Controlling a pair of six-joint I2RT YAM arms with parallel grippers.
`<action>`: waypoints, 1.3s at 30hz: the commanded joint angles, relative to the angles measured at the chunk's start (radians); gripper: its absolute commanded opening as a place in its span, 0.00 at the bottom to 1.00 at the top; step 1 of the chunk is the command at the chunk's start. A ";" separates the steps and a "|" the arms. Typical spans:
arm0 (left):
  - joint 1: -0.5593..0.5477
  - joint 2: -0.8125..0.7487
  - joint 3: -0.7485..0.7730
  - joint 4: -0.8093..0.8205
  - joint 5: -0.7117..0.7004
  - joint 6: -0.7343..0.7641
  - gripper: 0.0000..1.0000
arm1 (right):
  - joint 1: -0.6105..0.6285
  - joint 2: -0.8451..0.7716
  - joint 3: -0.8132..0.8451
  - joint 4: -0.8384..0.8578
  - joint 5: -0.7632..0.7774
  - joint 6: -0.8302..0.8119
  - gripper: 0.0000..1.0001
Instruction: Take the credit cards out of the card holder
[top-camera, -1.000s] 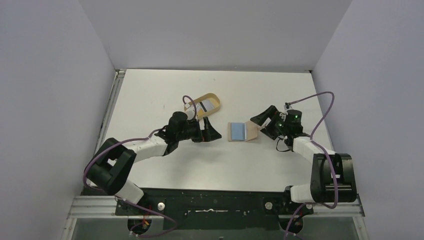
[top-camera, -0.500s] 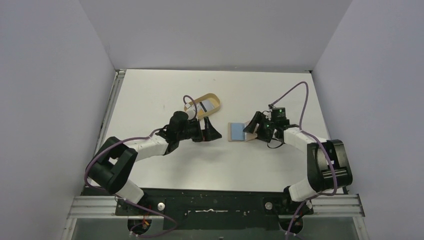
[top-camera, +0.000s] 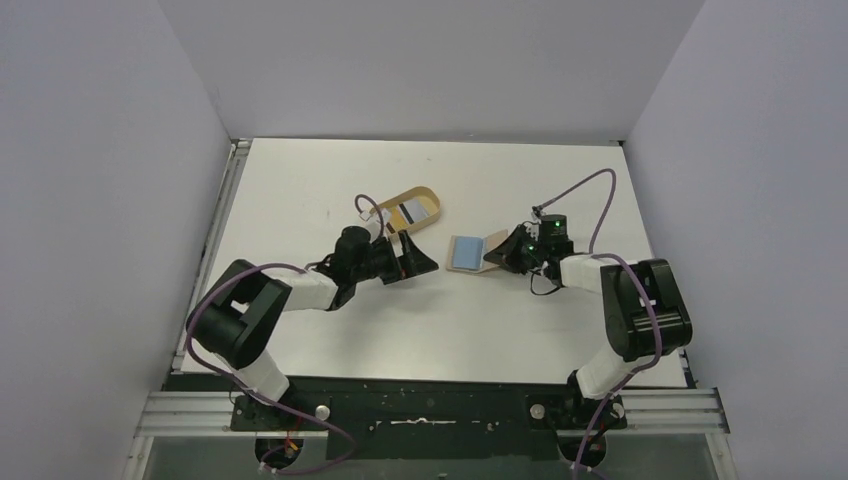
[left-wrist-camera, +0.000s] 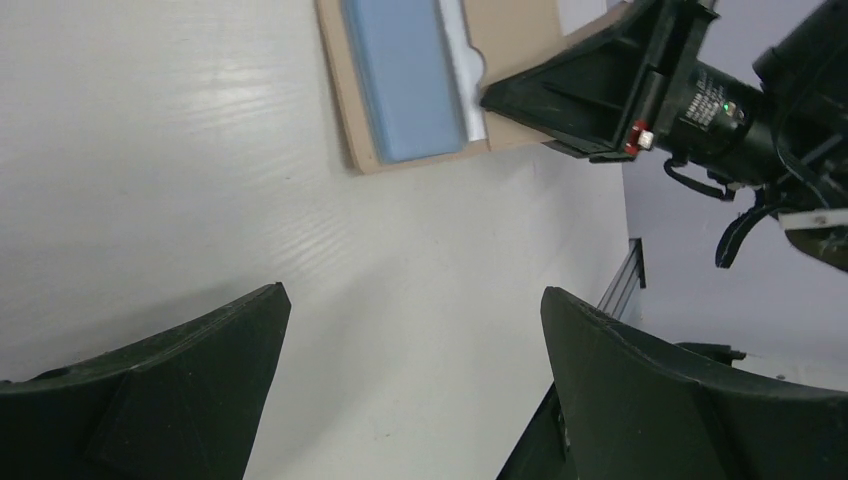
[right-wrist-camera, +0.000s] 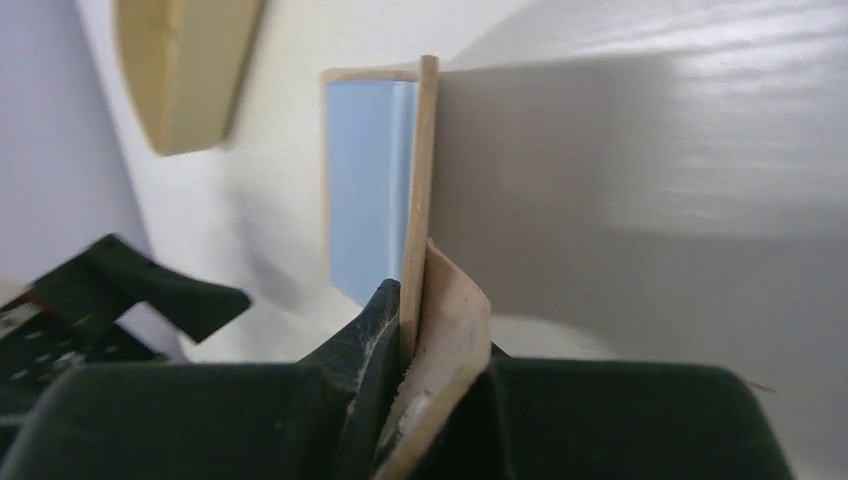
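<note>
The card holder (top-camera: 466, 251) lies open at the table's middle, tan outside and light blue inside (left-wrist-camera: 405, 80). My right gripper (top-camera: 497, 257) is shut on its right-hand flap, which stands raised on edge (right-wrist-camera: 420, 180) between the jaws (right-wrist-camera: 415, 300). A pale strip (left-wrist-camera: 456, 60) runs along the blue panel; I cannot tell whether it is a card. One whitish credit card (top-camera: 414, 212) with a dark stripe lies in the oval tray. My left gripper (top-camera: 428, 258) hangs open just left of the holder, nothing between its fingers (left-wrist-camera: 415, 295).
The oval tan wooden tray (top-camera: 432, 198) sits behind the left gripper, also showing in the right wrist view (right-wrist-camera: 185, 70). Grey walls close in the table on three sides. A metal rail (top-camera: 222, 215) runs along the left edge.
My right gripper moved left to the holder and shut on its right flap, lifting it. The holder slid slightly left. The left gripper stayed open and shifted a little.
</note>
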 joint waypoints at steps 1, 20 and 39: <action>0.062 0.060 -0.058 0.304 -0.002 -0.154 0.97 | 0.005 0.000 -0.061 0.522 -0.182 0.274 0.00; 0.026 0.086 -0.167 0.782 -0.346 -0.639 0.96 | 0.045 -0.136 0.012 0.940 -0.289 0.685 0.00; -0.086 -0.010 -0.163 0.823 -0.749 -1.068 0.96 | 0.216 -0.201 0.086 0.821 -0.276 0.594 0.00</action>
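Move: The open card holder lies about 12 cm to the right of the left gripper, 5 cm ahead and 7 cm below, clear of its open fingers. The right fingers are already shut on its right-hand flap, its middle some 5 cm to their left, 2 cm ahead and 3 cm lower. Its goal, the left gripper, is about 17 cm left of the right hand, 3 cm back and 5 cm higher. The tan tray sits 15 cm ahead of the left hand, 4 cm left. The card holder, still pinched by its flap, is carried up some 23 cm and then about 11 cm left towards the left gripper, while the right wrist swings up from pointing down to roughly level, leftward. Meanwhile the open left hand dips slightly, then rises about 13 cm and goes 7 cm forward with some left, rolling left-side-down and turning counter-clockwise until its fingers point mostly forward. ##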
